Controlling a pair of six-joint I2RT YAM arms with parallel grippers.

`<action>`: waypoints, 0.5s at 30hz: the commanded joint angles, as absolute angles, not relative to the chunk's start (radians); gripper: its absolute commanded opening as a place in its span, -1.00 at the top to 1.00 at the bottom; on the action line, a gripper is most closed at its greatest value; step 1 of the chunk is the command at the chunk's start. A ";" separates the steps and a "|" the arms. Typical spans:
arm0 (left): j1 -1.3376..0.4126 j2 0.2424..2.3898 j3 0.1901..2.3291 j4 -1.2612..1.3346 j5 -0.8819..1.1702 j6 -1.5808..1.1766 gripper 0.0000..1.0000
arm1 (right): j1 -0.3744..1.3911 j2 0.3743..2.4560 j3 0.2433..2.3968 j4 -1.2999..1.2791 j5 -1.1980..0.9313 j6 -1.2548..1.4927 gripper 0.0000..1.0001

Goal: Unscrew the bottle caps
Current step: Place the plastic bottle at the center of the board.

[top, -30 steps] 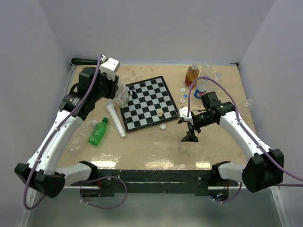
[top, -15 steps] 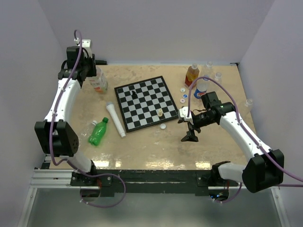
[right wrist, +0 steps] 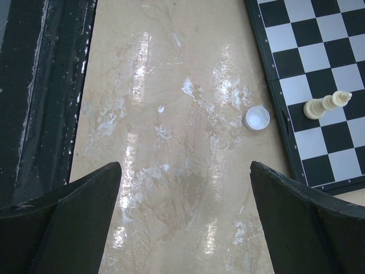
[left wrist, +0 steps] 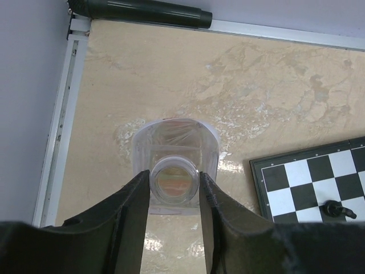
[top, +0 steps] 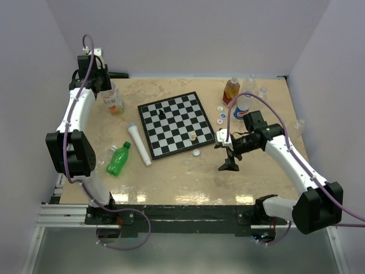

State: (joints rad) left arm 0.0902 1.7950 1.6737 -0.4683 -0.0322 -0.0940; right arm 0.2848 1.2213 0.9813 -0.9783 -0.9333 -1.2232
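My left gripper (left wrist: 174, 181) is shut on the open, capless neck of a clear orange-labelled bottle (left wrist: 175, 137), which is upright at the table's back left corner (top: 113, 100). My right gripper (right wrist: 185, 171) hangs open over bare table, nothing between its fingers; in the top view it is right of the board's near corner (top: 229, 164). A loose white cap (right wrist: 256, 118) lies ahead of it by the chessboard edge. A green bottle (top: 118, 160) lies on its side with its cap on. An orange bottle (top: 231, 90) and a blue-white labelled bottle (top: 242, 107) stand at the back right beside loose caps (top: 220, 113).
A chessboard (top: 177, 123) with a black piece (top: 162, 113) and a white piece (top: 193, 136) fills the middle. A long white tube (top: 140, 144) lies at its left. Small clear bottles (top: 263, 91) stand at the back right. A dark bar (left wrist: 140, 11) runs along the back edge.
My left arm has swung from the chessboard's left edge to the back left corner, carrying the orange-labelled bottle with it. The right arm has not moved.
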 commanded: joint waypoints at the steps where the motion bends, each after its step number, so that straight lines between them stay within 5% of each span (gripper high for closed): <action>1: 0.089 1.784 1.724 -0.454 -0.058 -0.110 0.09 | 0.281 1.206 0.983 -0.966 -0.950 -1.216 -0.97; 7: 0.090 1.769 1.740 -0.463 -0.060 -0.112 -0.22 | 0.281 1.207 0.982 -0.966 -0.950 -1.216 -0.97; 15: 0.091 1.717 1.764 -0.482 -0.064 -0.104 -0.28 | 0.281 1.206 0.980 -0.965 -0.945 -1.216 -0.97</action>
State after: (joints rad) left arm 0.0902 1.7931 1.7153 -0.4877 -0.0509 -0.0948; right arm 0.2852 1.2213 0.9810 -0.9756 -0.9333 -1.2228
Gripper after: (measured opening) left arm 0.636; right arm 0.983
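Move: The plastic bottle stands upright with its neck already between the left hand's fingers, its middle about 11 cm straight below. About 22 cm below the hand, the white tube lies some 20 cm back and 14 cm right, and the chessboard's centre 32 cm right and 9 cm back. The dark green handle is about 18 cm ahead and 7 cm left. From the right hand the bottle is roughly 54 cm left, 29 cm ahead and 5 cm lower. Staying in place at first, the left hand opens its fingers from their grip on the bottle's neck to roughly two thirds of their range. As they spread it starts straight up, slowly, about 1.5 cm, with the wrist keeping its tilt, and the pads come free of the neck on both sides. ##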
